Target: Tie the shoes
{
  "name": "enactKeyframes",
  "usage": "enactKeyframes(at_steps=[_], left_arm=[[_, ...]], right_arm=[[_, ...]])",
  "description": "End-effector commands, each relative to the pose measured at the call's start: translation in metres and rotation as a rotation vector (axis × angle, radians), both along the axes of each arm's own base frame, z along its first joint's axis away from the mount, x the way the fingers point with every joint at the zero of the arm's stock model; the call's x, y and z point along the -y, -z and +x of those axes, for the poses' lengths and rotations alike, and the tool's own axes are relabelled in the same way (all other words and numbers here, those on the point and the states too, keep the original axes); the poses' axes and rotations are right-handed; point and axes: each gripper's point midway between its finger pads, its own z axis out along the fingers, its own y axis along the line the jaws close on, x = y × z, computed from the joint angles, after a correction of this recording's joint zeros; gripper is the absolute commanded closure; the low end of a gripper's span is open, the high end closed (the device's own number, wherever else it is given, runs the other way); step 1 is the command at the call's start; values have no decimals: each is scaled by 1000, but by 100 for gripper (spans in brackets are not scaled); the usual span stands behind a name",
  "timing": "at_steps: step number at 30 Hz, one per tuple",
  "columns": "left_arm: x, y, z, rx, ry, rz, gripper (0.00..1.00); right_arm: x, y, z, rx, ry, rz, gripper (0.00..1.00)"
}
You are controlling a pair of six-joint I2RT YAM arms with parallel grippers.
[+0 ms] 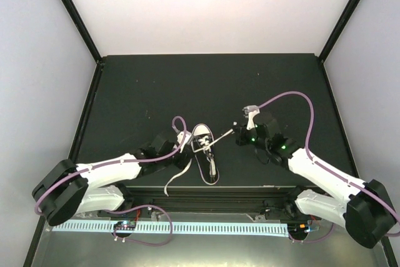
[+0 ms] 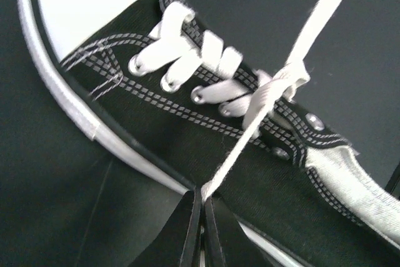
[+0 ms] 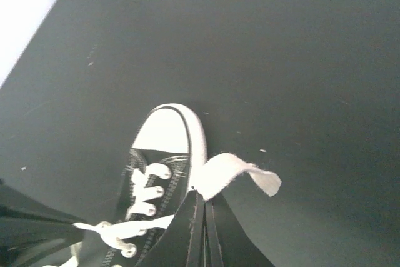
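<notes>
The black sneaker (image 1: 206,157) lies on the dark table (image 1: 206,85), white toe cap pointing away from the arms. My left gripper (image 1: 189,148) is at its left side, shut on a white lace (image 2: 250,129) that runs taut up to a crossing over the eyelets (image 2: 284,79). My right gripper (image 1: 237,132) is right of the toe, shut on the other lace (image 1: 220,138) near its end; the flat tail (image 3: 240,172) curls out past the fingertips. The shoe shows in the left wrist view (image 2: 156,123) and the right wrist view (image 3: 159,132).
A loose tail of lace (image 1: 175,178) trails from the left gripper down toward the table's near edge (image 1: 206,187). Purple cables (image 1: 294,95) loop over both arms. White walls and black frame posts (image 1: 75,17) enclose the table.
</notes>
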Motion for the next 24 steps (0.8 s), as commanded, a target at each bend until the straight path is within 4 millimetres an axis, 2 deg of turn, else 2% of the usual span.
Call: enactKeyframes(at_steps=[1, 6, 10, 14, 18, 24], left_arm=[[-18, 11, -7, -80, -101, 37, 98], [-14, 19, -21, -177, -90, -1, 99], [-14, 22, -25, -199, -88, -12, 98], [-15, 23, -24, -198, -95, -8, 99], [-8, 15, -21, -168, -71, -47, 99], [13, -25, -9, -43, -14, -189, 98]], right_arm=[[39, 16, 4, -31, 183, -36, 98], [67, 42, -3, -88, 288, -71, 99], [92, 69, -12, -145, 398, -116, 98], [96, 87, -20, -195, 414, -94, 98], [91, 88, -23, -206, 392, -65, 98], [92, 75, -19, -165, 386, -69, 98]])
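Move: The knot on the shoe's tongue lies about 7 cm to the right of the left gripper, 2 cm ahead and roughly level in height. From the right gripper the knot is some 12 cm to the left, 4 cm back and 8 cm below. The white toe cap sits about 7 cm farther out than the knot, the heel about 12 cm back of it and 2 cm to its right. Keep both grippers shut on their lace ends and swing the right gripper down about 9 cm and right some 8 cm, with a little back, away from the knot, turning it roughly 20 degrees clockwise and tipping it down. Hold the left gripper close beside the shoe, easing it back and slightly down by a centimetre or two, so the lace is drawn across the shoe. ##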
